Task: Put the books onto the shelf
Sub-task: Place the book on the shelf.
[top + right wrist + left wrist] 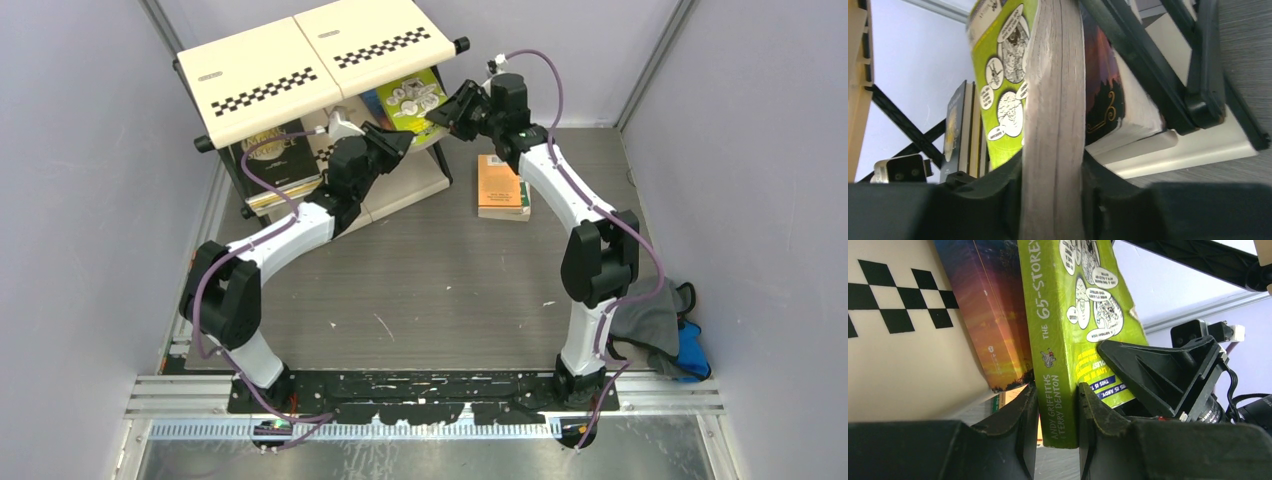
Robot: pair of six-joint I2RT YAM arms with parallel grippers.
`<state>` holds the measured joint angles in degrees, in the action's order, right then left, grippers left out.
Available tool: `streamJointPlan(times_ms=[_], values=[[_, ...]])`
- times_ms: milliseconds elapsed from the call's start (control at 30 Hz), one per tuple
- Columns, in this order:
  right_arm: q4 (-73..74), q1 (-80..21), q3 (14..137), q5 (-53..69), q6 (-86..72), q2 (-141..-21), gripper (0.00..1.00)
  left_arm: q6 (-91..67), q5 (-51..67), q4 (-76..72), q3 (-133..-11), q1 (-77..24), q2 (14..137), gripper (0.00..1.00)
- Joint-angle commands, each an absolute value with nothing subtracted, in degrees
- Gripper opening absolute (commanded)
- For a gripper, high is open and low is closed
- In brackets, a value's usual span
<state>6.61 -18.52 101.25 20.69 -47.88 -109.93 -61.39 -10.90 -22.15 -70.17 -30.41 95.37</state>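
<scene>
The bright lime green book lies flat on the middle tier of the shelf, held from both sides. My left gripper is shut on the bottom of its spine, and my right gripper is shut on its page edge. Under it lies a book with a blue-and-sunset cover. Further left on the shelf lies a black book with gold lettering. An orange book lies flat on the table to the right of the shelf.
The shelf's black frame bars and cream lower panel run close beside my right gripper. A grey-and-blue cloth bundle lies at the table's right edge. Grey walls close in on both sides.
</scene>
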Motion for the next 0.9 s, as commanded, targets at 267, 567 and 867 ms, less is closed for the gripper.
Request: streamJointPlan(times_ms=[267,567,867], values=[[2.6,-16.0,105.3,13.5,-41.5,-107.6,0.66,-59.9,-11.9,-26.4,-71.6,-29.1,94.3,0.02],[3.4,-16.6,99.2,8.5,-36.5,-101.5,0.66,-60.9,-13.0,-26.5,-71.3,-29.0,94.0,0.05],[3.0,-18.4,86.8,0.9,-28.4,-90.4,0.62,-62.8,-13.7,-25.7,-71.2,-29.0,94.0,0.00]])
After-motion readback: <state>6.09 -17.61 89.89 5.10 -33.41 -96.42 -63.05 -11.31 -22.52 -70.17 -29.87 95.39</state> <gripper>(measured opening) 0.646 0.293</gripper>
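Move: Both grippers already pinch the green book on the shelf, the right one by its page edge. From the right hand the book's middle is about 6 cm ahead, 3 cm left and level; Jane Eyre lies under it, some 6 cm ahead, 6 cm left and 5 cm lower. The orange book on the table is about 14 cm right, 6 cm back and 26 cm below. From the left hand, at the spine's front end, the green book's middle is roughly 9 cm ahead and 2 cm right. Open the right gripper to let go of the green book's page edge, sliding it about 5 cm right and 3 cm forward as the fingers spread. Then draw it back some 5 cm, still drifting right and a little up, turning the wrist some 20 degrees, partly clockwise with the fingertips lifting. Hold the left gripper still, keeping its pinch on the spine. ##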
